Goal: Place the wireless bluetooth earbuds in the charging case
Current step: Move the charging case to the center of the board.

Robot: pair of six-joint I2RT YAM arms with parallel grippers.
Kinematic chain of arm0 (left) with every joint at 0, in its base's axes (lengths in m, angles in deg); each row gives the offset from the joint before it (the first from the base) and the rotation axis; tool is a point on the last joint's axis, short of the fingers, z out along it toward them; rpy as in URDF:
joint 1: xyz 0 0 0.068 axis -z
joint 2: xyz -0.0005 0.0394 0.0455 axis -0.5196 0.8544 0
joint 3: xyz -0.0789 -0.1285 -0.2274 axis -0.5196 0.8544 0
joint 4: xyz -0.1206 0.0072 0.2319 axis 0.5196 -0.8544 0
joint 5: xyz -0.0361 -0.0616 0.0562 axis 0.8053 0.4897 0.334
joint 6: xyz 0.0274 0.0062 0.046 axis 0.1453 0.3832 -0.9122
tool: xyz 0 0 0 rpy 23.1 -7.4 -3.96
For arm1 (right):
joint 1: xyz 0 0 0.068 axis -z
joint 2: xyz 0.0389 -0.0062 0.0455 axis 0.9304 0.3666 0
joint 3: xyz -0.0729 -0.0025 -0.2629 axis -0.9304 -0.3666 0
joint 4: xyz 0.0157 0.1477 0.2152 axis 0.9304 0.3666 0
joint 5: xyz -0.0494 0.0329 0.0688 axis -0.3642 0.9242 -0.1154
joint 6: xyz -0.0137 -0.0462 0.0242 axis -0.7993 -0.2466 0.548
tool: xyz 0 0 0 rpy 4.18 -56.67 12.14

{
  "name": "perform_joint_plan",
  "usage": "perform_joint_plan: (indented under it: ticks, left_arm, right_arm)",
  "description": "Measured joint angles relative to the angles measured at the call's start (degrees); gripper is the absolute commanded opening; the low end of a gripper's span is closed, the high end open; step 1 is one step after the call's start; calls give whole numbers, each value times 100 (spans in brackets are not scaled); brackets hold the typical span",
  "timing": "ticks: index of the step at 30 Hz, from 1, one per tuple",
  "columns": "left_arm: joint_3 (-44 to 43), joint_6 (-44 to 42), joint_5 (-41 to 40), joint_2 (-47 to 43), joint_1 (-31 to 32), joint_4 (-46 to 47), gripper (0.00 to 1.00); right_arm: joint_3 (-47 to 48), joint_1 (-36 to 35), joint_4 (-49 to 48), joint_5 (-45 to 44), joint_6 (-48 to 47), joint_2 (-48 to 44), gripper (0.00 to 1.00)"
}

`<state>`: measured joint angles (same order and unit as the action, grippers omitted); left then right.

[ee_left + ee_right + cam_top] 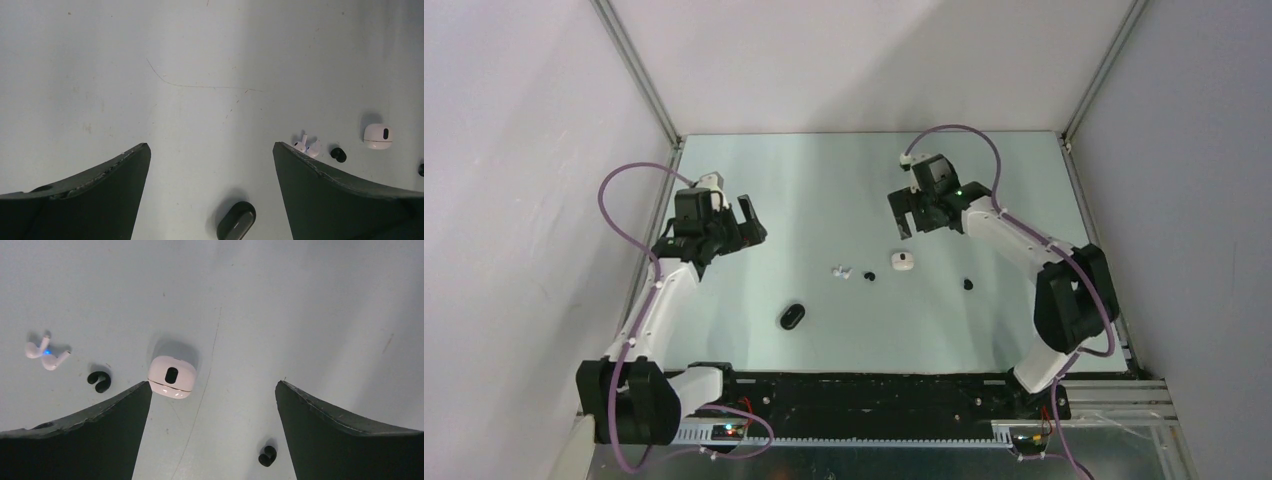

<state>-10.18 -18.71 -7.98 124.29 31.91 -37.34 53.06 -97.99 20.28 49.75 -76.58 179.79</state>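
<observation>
Two white earbuds (842, 271) lie together mid-table; they also show in the left wrist view (307, 146) and right wrist view (46, 353). One black earbud (870, 275) lies beside them (338, 154) (99, 381); a second black earbud (968, 284) lies to the right (267, 455). A closed white case (902, 261) sits between them (377, 136) (172, 376). A closed black case (792, 316) lies nearer the front (236, 221). My left gripper (751, 224) is open and empty above the left of the table. My right gripper (903, 214) is open and empty, behind the white case.
Grey enclosure walls with metal corner posts (639, 68) surround the table on the left, back and right. A black strip (874, 392) with the arm bases runs along the near edge.
</observation>
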Motion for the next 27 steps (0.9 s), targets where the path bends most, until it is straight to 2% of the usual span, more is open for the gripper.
perform_joint_plan:
  ticks: [9, 27]
  left_arm:
    - [0, -2, 4, 133, 0, 17, 100]
    - [0, 2, 13, 133, 0, 144, 100]
  right_arm:
    - [2, -188, 87, 142, -448, 1145, 96]
    - [144, -317, -188, 466, -470, 1556, 95]
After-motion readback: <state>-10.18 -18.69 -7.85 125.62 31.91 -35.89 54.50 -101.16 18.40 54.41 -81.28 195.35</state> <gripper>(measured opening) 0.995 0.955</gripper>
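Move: The charging case lies about 4 cm to the right hand's left, 3 cm back and 12 cm below. The curled black piece is some 7 cm left of the case and 3 cm nearer the base. The earbuds lie roughly 13 cm left of the case, 2 cm back, and the right-side black piece 14 cm right of it, 6 cm back. From the left hand, the case is around 33 cm right, 3 cm ahead and 14 cm down. The right hand sinks about 10 cm, easing 3 cm left, open fingers tipping some 10 degrees steeper, towards the case. ##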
